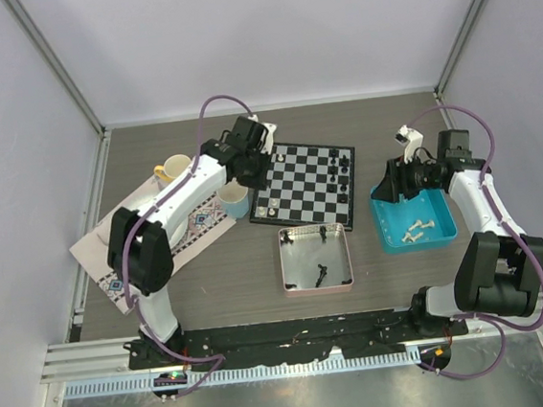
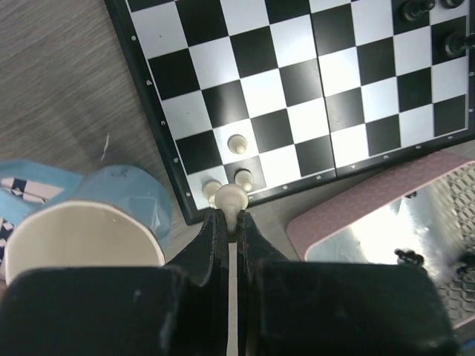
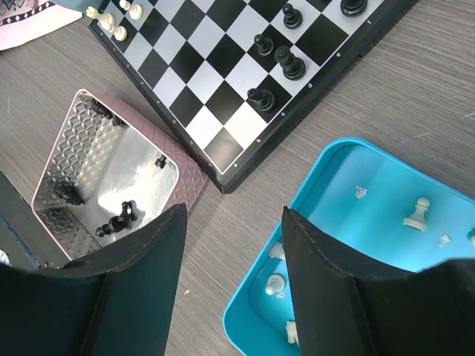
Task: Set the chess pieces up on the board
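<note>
The board [image 1: 299, 186] lies at the table's middle. My left gripper [image 2: 231, 219] is shut on an off-white chess piece [image 2: 231, 198] and holds it over the board's near-left corner [image 2: 194, 194]. Three more off-white pieces [image 2: 237, 143] stand on the squares there. Black pieces [image 1: 339, 170] stand along the board's right side. My right gripper [image 3: 234, 213] is open and holds nothing, hanging over the left rim of the blue tray [image 3: 249, 308]. Several off-white pieces [image 3: 418, 215] lie in that tray.
A pink tray [image 1: 346, 254] with a few black pieces [image 1: 321, 276] sits in front of the board. A blue cup [image 1: 236, 203] stands right beside the left gripper [image 1: 252, 174]. A yellow mug [image 1: 172, 169] and a patterned mat [image 1: 160, 243] lie to the left.
</note>
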`<state>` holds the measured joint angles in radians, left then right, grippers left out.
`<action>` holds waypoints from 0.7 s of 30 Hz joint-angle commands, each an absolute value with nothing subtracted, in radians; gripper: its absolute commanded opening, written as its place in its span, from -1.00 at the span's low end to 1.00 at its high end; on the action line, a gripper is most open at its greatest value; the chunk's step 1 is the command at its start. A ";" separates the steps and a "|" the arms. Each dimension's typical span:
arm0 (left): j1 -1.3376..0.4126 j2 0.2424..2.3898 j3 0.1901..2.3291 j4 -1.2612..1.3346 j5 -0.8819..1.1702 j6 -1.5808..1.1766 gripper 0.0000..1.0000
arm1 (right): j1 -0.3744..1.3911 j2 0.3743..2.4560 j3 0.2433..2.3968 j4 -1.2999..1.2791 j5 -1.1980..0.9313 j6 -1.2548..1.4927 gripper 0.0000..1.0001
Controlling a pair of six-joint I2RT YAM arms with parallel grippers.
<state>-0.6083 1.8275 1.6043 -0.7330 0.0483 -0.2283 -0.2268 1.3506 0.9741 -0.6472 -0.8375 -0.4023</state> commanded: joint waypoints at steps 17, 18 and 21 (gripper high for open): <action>-0.607 2.083 1.848 -0.871 -0.071 -0.100 -1.00 | -0.267 1.374 0.957 -0.603 -0.902 -0.437 0.19; -0.607 2.092 1.858 -0.876 -0.069 -0.092 -1.00 | -0.267 1.374 0.957 -0.603 -0.902 -0.436 0.19; -0.607 2.118 1.871 -0.888 -0.066 -0.081 -1.00 | -0.268 1.378 0.957 -0.603 -0.905 -0.436 0.19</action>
<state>-0.6086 2.0949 1.8233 -0.8509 -0.0532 -0.1181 -0.2607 1.3720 0.9646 -0.6312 -0.8761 -0.4171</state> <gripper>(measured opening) 0.036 0.595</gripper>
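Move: I hold a white chess piece in my left hand. It is bound for the empty dark square in the board's left column, about 4 cm ahead of my hand and 7 cm below. The corner piece stands just 1 cm ahead and 1 cm left. Its neighbour is some 2 cm right, and a third piece is 3 cm ahead and 3 cm right. The blue mug is 7 cm left and 4 cm ahead. From my right hand the square lies roughly 28 cm left and 8 cm ahead. I bring my left hand down about 5 cm and forward some 3 cm, from beside the corner piece towards the empty dark square beyond it. I go forward and down together at first, then almost straight down, tilting the fingers about 10 degrees nearer to upright. My closed fingers keep their hold on the white piece. ##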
